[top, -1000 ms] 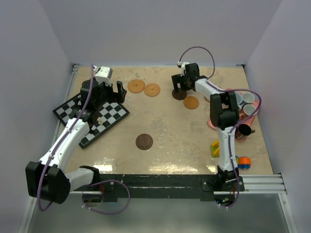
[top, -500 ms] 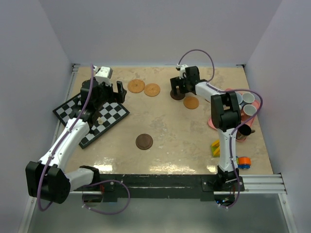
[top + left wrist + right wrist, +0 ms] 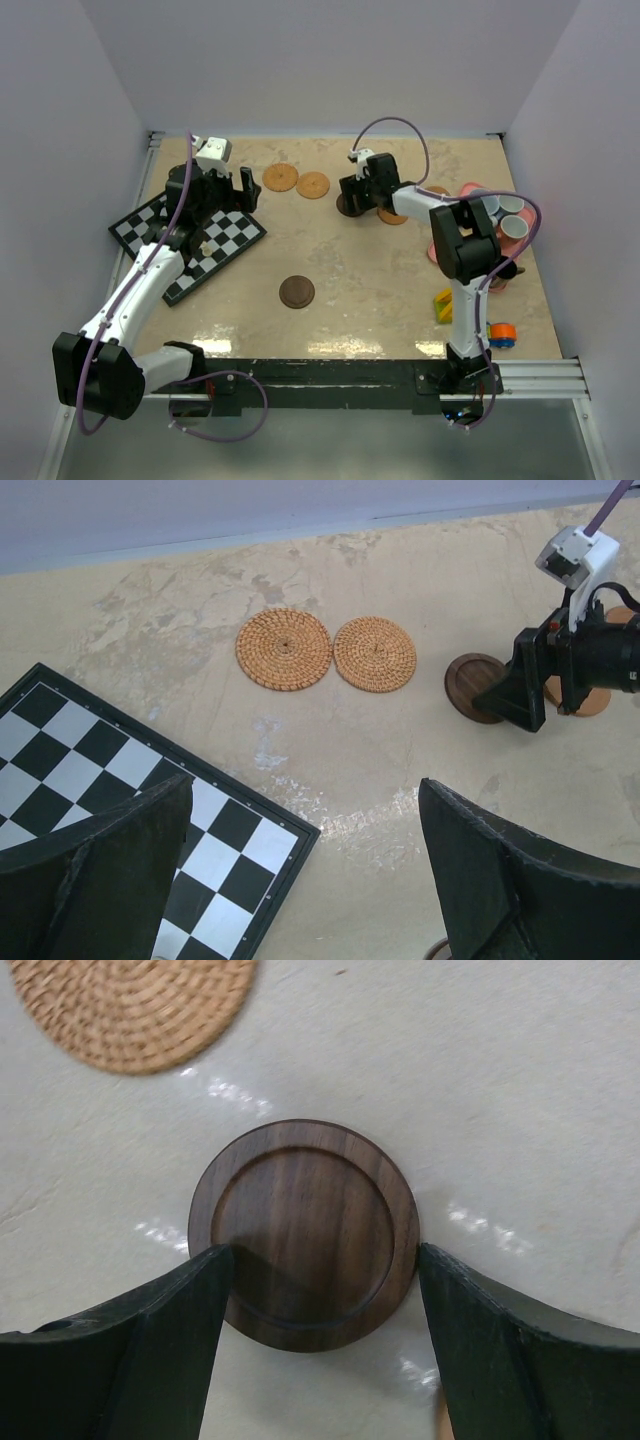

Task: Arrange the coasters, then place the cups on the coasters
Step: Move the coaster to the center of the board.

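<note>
My right gripper (image 3: 322, 1255) is shut on a dark brown coaster (image 3: 305, 1230), one finger against each side of its rim, flat on the table. From above, this coaster (image 3: 348, 207) lies at the back middle under the right gripper (image 3: 354, 198). Two woven tan coasters (image 3: 281, 177) (image 3: 313, 185) lie side by side to its left, and another tan coaster (image 3: 393, 214) to its right. A second dark brown coaster (image 3: 297, 292) lies mid-table. White cups (image 3: 515, 206) stand on the pink tray (image 3: 436, 252) at the right. My left gripper (image 3: 305, 790) hangs open and empty over the chessboard's corner.
A black-and-white chessboard (image 3: 190, 240) lies tilted at the left under the left arm. Coloured blocks (image 3: 443, 305) and an orange cylinder (image 3: 502, 333) sit at the front right. White walls close the table on three sides.
The right gripper has closed onto the dark brown coaster and shifted left and slightly nearer, taking the coaster with it. The left arm has not moved.
</note>
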You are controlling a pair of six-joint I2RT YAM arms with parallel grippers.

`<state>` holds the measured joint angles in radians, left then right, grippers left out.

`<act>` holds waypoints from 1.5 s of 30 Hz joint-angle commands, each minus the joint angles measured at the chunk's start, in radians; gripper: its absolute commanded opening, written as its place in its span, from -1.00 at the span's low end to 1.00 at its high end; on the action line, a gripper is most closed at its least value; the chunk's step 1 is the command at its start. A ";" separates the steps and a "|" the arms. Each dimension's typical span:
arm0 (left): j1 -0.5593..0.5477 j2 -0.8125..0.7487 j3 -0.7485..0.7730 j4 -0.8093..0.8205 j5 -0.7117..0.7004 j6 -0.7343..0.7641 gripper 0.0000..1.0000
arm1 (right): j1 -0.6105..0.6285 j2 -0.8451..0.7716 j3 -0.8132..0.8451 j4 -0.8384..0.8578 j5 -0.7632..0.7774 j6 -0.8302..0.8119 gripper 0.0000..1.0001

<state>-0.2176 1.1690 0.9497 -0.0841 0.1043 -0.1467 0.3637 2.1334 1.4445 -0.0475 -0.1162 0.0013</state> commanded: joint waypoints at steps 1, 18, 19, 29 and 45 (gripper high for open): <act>-0.005 0.001 0.004 0.037 0.018 -0.016 0.99 | 0.086 -0.024 -0.099 -0.081 0.023 0.034 0.54; -0.008 -0.003 0.006 0.037 0.018 -0.016 1.00 | 0.179 -0.297 -0.216 -0.107 0.047 0.120 0.82; -0.008 -0.003 0.003 0.035 0.020 -0.016 1.00 | 0.182 -0.302 -0.201 -0.109 0.056 0.120 0.86; -0.009 0.001 0.001 0.038 0.006 -0.025 1.00 | 0.218 -0.150 0.022 -0.138 0.167 0.132 0.97; -0.009 0.008 0.004 0.037 0.012 -0.024 1.00 | 0.250 -0.032 0.082 -0.103 0.319 0.164 0.97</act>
<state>-0.2195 1.1751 0.9497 -0.0841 0.1081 -0.1642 0.6125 2.0945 1.4998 -0.1703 0.1490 0.1467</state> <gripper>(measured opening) 0.997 0.985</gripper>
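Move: Between the right fingers is the dark coaster, its middle right at the hand point and about 1 cm below. The woven coaster next to it lies some 5 cm ahead and 10 cm left of the hand, the orange-brown coaster about 2 cm back and 10 cm right. The other dark coaster waits alone, roughly 23 cm back and 12 cm left. From the idle left hand, the gripped coaster is about 14 cm ahead, 22 cm right and 23 cm below. Keep the right fingers on the dark coaster's rim and drag it flat over the table, back and somewhat left towards the other dark coaster, the hand going about 10 cm back. Open wide and lift off some 6 cm, swinging forward and left, then sink again with fingers open, low beside the coaster's far-left side. ##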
